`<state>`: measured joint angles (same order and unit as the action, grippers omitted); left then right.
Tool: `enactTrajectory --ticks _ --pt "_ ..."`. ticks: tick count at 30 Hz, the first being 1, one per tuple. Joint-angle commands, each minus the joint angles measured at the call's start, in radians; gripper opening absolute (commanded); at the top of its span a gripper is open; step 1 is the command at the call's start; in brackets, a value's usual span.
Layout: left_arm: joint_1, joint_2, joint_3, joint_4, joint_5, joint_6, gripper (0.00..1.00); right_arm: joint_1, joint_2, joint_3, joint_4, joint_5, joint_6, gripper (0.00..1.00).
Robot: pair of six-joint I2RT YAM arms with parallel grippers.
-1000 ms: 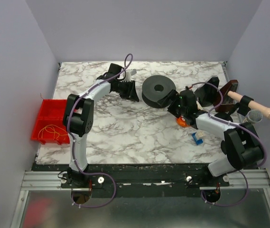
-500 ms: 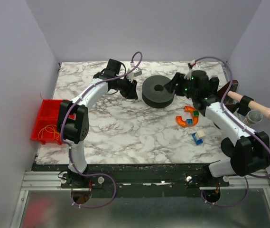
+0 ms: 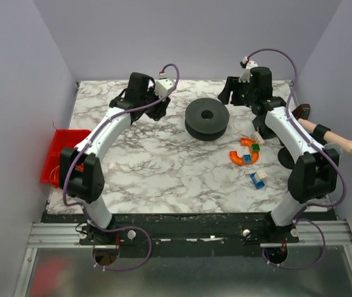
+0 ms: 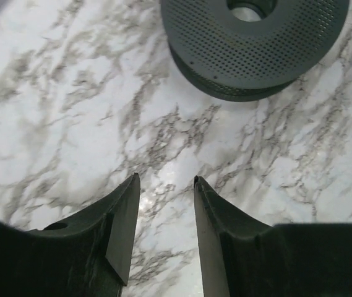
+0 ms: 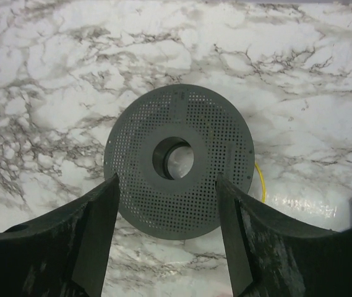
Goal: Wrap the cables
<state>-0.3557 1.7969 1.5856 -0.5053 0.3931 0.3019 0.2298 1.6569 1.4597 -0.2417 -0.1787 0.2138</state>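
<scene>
A short stretch of thin yellow cable (image 5: 260, 180) shows on the marble just beside the dark perforated spool (image 5: 179, 159), and the rest of it is hidden. The spool (image 3: 207, 117) lies flat at the table's far middle. My right gripper (image 5: 167, 179) hovers above the spool, open, with nothing between its fingers; in the top view it (image 3: 231, 95) is at the spool's far right. My left gripper (image 4: 165, 178) is open over bare marble with the spool (image 4: 254, 43) ahead of it. Seen from above, it (image 3: 158, 106) sits left of the spool.
A red bin (image 3: 55, 145) hangs at the table's left edge, partly behind my left arm. An orange curved piece (image 3: 242, 158) and a blue-white block (image 3: 259, 179) lie right of centre. A wooden handle (image 3: 334, 140) and a black stand (image 3: 287, 156) are at the right edge.
The right gripper swung from near the orange piece to the far side of the spool, its jaws narrowing. The left gripper drew back left, away from the spool.
</scene>
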Motion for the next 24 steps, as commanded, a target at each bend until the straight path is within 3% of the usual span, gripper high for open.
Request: enactTrajectory --ticks 1,2,3,4,5,8,10,17,24 --pt "0.006 -0.252 -0.212 0.102 -0.223 0.074 0.51 0.002 0.014 0.039 -0.056 -0.059 -0.088 0.74" --pt "0.011 -0.298 -0.275 0.129 -0.241 0.065 0.54 0.003 0.003 0.027 -0.041 -0.086 -0.112 0.77" --pt "0.020 -0.351 -0.326 0.163 -0.252 0.048 0.57 0.003 -0.011 0.004 -0.021 -0.102 -0.132 0.83" --pt "0.027 -0.393 -0.382 0.194 -0.269 0.028 0.63 0.003 -0.026 -0.027 0.007 -0.111 -0.146 0.96" --pt "0.038 -0.436 -0.436 0.230 -0.296 -0.022 0.67 0.003 -0.042 -0.053 0.036 -0.116 -0.162 1.00" --pt "0.093 -0.533 -0.561 0.329 -0.385 -0.183 0.81 0.003 -0.084 -0.131 0.103 -0.114 -0.192 1.00" --pt "0.141 -0.589 -0.659 0.393 -0.450 -0.291 0.99 0.002 -0.109 -0.179 0.142 -0.108 -0.195 1.00" --pt "0.306 -0.735 -0.964 0.637 -0.600 -0.536 0.99 0.003 -0.250 -0.461 0.485 -0.094 -0.149 1.00" --pt "0.549 -0.809 -1.118 0.708 -0.484 -0.567 0.99 -0.010 -0.376 -0.721 0.708 -0.028 -0.142 1.00"
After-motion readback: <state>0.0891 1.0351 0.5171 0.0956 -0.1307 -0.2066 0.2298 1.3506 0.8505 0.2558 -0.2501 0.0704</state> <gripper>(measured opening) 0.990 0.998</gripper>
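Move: The red bin lies about 37 cm to the left hand's left, 9 cm nearer the base and 17 below; the dark spool stands 19 cm to this hand's right, 3 ahead and 14 below. From the right hand, the spool is roughly 8 cm left, level in reach and 19 below; the orange pipe lies 5 cm right, 10 back and 23 below, and the black block some 17 right, level in reach and 20 below. Left hand swings 27 cm left and back towards the red bin, right draws back and down, both opening. ##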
